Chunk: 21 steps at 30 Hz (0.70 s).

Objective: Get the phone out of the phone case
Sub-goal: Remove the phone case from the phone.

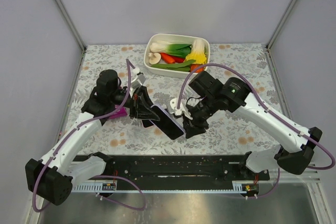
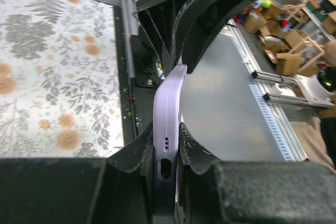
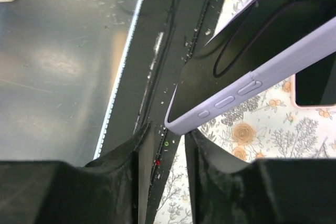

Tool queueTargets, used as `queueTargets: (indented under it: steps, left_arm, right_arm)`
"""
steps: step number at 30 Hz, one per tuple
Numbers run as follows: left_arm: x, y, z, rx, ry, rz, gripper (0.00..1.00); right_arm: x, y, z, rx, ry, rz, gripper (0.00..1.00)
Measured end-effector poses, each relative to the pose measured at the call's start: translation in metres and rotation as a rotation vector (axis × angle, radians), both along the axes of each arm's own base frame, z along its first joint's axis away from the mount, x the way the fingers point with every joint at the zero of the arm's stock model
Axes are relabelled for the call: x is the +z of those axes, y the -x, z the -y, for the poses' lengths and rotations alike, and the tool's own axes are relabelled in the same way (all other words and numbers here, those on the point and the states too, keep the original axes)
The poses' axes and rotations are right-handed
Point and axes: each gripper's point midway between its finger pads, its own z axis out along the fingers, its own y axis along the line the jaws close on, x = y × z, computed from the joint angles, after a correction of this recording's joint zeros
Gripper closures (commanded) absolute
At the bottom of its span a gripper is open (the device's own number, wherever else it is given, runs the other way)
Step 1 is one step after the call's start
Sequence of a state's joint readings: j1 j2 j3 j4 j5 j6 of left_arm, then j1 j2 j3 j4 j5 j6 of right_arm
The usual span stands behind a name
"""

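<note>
The phone sits in a lilac phone case (image 1: 167, 123), held above the table's middle with its dark screen (image 3: 236, 61) up. My left gripper (image 1: 142, 109) is shut on the case's upper-left end. In the left wrist view the case edge (image 2: 169, 108) with its port hole is pinched between the fingers (image 2: 167, 136), and its far end curves to the right. My right gripper (image 1: 190, 128) is at the lower-right end. Its jaws (image 3: 167, 130) stand apart with a clear gap, and the case corner (image 3: 181, 125) rests at the tip of the right finger (image 3: 202, 145).
A white dish (image 1: 153, 42) of toy vegetables stands at the back centre. A pink-edged flat thing (image 3: 314, 85) lies on the flowered cloth, seen by my left gripper as a dark rectangle, partly under the held phone. The black rail (image 1: 168, 165) runs along the near edge.
</note>
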State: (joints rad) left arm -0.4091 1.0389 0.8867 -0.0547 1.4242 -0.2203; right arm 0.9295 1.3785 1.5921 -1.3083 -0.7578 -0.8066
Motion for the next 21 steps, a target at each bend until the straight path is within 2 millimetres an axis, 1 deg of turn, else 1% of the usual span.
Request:
queueTargets:
  steps: [2,5,8,13,17,21]
  left_arm:
    - [-0.003,-0.005,-0.001,0.045,-0.018,0.017,1.00]
    - [-0.007,-0.015,-0.002,0.113,-0.049,0.050,1.00]
    - [-0.007,-0.021,-0.004,0.164,-0.070,0.092,1.00]
    - [-0.007,-0.032,-0.006,0.225,-0.097,0.140,1.00]
    - [-0.007,-0.038,-0.006,0.253,-0.106,0.162,1.00]
    - [-0.009,-0.041,-0.007,0.273,-0.118,0.160,1.00]
  right_arm:
    - [-0.006,-0.005,0.000,-0.057,0.019,0.004,0.38]
    - [-0.008,-0.015,-0.003,-0.134,0.013,0.020,0.30]
    - [-0.006,-0.025,-0.009,-0.195,-0.014,0.033,0.28]
    - [-0.001,-0.046,-0.024,-0.296,-0.069,0.041,0.28]
    - [0.006,-0.058,-0.035,-0.356,-0.110,0.034,0.28]
    - [0.008,-0.067,-0.046,-0.385,-0.136,0.019,0.29]
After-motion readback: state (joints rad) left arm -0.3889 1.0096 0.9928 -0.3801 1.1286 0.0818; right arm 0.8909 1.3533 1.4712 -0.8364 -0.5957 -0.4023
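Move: The phone case, with the phone still in it, hangs between the hands: its middle is some 4 cm ahead and 7 cm left of the right hand, about 1 cm above it. From the left hand, which already pinches the far-left end, that middle is roughly 4 cm back and 6 cm right, a little lower. A pink-rimmed phone lies on the table about 3 cm ahead and 12 cm left of the right hand, some 18 cm down. Right fingers open wide, moving about 8 cm forward-left at the phone case's free end as left carries it forward. ##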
